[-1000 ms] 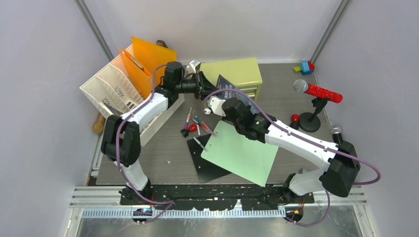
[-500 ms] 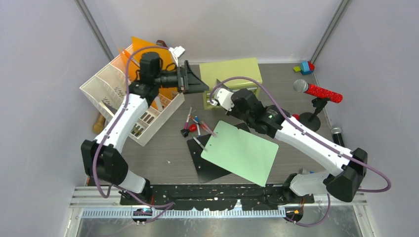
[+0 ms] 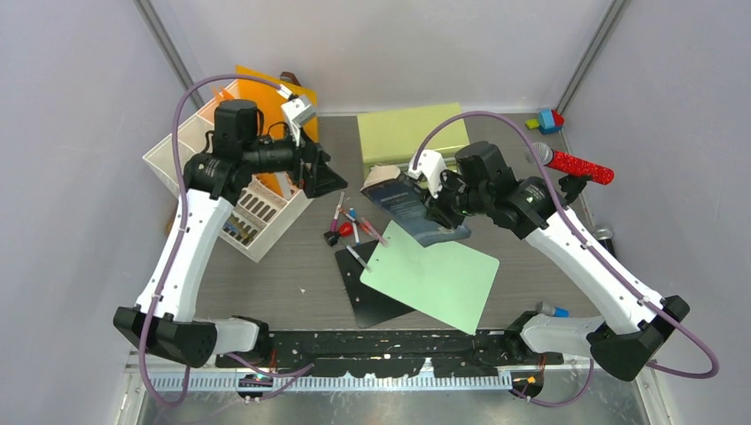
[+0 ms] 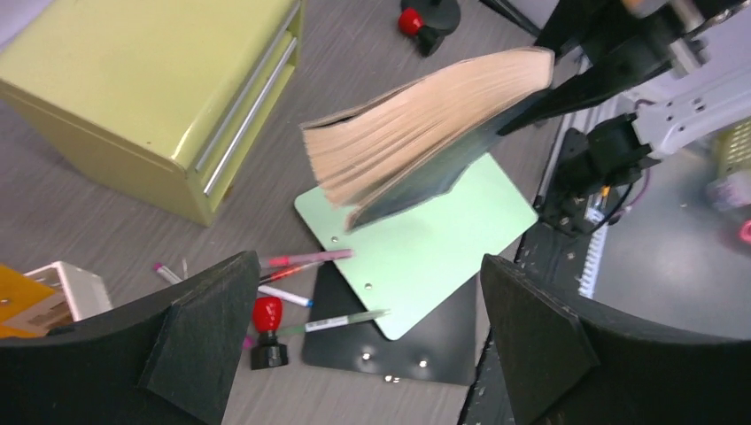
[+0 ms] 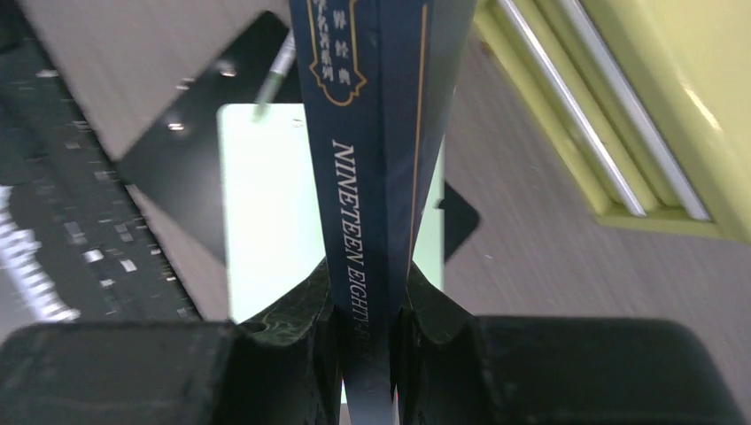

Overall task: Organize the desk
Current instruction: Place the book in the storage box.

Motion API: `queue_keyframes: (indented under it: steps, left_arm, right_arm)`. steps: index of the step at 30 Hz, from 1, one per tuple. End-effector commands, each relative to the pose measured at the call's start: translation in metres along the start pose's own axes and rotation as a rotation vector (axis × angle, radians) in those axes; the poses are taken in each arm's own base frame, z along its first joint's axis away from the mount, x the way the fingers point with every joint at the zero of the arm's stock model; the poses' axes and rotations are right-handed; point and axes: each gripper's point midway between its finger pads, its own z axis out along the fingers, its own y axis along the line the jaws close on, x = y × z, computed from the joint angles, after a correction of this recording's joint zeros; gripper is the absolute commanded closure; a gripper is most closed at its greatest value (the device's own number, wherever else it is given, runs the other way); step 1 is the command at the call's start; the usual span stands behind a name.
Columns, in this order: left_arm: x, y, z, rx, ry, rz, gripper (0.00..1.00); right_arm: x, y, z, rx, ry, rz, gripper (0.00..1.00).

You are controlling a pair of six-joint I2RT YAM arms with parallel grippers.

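Observation:
A dark blue paperback book (image 3: 403,202) hangs tilted above the desk (image 3: 292,266), its pages fanning out in the left wrist view (image 4: 425,124). My right gripper (image 3: 440,199) is shut on its spine (image 5: 376,133), one finger on each cover. My left gripper (image 3: 321,177) stands wide open and holds nothing, in the air beside the white file organizer (image 3: 208,168). Between its fingers (image 4: 204,328) I see the desk with pens and the green sheet below.
A yellow-green drawer cabinet (image 3: 412,133) stands at the back. A pale green sheet (image 3: 434,274) lies on a black clipboard (image 3: 367,297), with several pens (image 3: 350,221) and a red stamp (image 3: 345,228) beside them. A red microphone (image 3: 571,164) is on its stand at right. Orange folders (image 3: 266,93) sit in the organizer.
My left gripper opened, let go of the book and swung back left toward the organizer. My right gripper closed on the book and carried it away from the cabinet, over the green sheet.

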Motion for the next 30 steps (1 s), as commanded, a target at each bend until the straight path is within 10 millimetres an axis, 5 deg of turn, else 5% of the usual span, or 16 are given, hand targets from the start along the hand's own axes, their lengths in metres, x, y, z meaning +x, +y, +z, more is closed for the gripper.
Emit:
queue_keyframes:
  steps: [1, 7, 14, 27, 30]
  left_arm:
    - [0.002, -0.011, -0.019, -0.002, 0.027, 0.24, 0.0]
    - [0.012, -0.039, -0.021, 0.101, 0.047, 0.377, 0.0]
    - [0.026, -0.071, 0.003, 0.226, 0.106, 0.505, 0.0]
    - [0.043, -0.083, 0.051, 0.363, 0.138, 0.548, 0.0]
    - [0.049, -0.088, 0.052, 0.412, 0.148, 0.519, 0.08]
  right_arm:
    - [-0.058, 0.034, -0.034, -0.227, -0.231, -0.01, 1.0]
    - [-0.056, 0.066, -0.034, -0.437, -0.232, -0.011, 1.0]
    - [-0.051, 0.083, -0.027, -0.553, -0.229, 0.016, 1.0]
    - [-0.036, 0.094, -0.024, -0.609, -0.21, 0.01, 1.0]
    - [-0.034, 0.09, -0.022, -0.578, -0.205, 0.003, 1.0]
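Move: The book, gripped by its spine in the right fingers, has its middle about 18 cm to the right of the empty left gripper, 6 cm back and 9 below. From the left gripper, the yellow-green cabinet is some 13 cm ahead, 19 right and 22 below; the green clipboard is 14 back, 24 right and 30 below. The book's goal, the open left gripper, is about 7 cm ahead of the right hand, 23 left and 8 above; the book's middle lies roughly 5 left, 1 ahead and 1 below. Bring the wide-open left gripper back about 7 cm, then right and down onto the free, page-edge end of the book, yawing some 30 degrees clockwise. Meanwhile keep the right pinch on the spine and draw the book back about 8 cm and leftward over the clipboard, turning it counter-clockwise and tipping the fingers down; don't close the left fingers yet. ##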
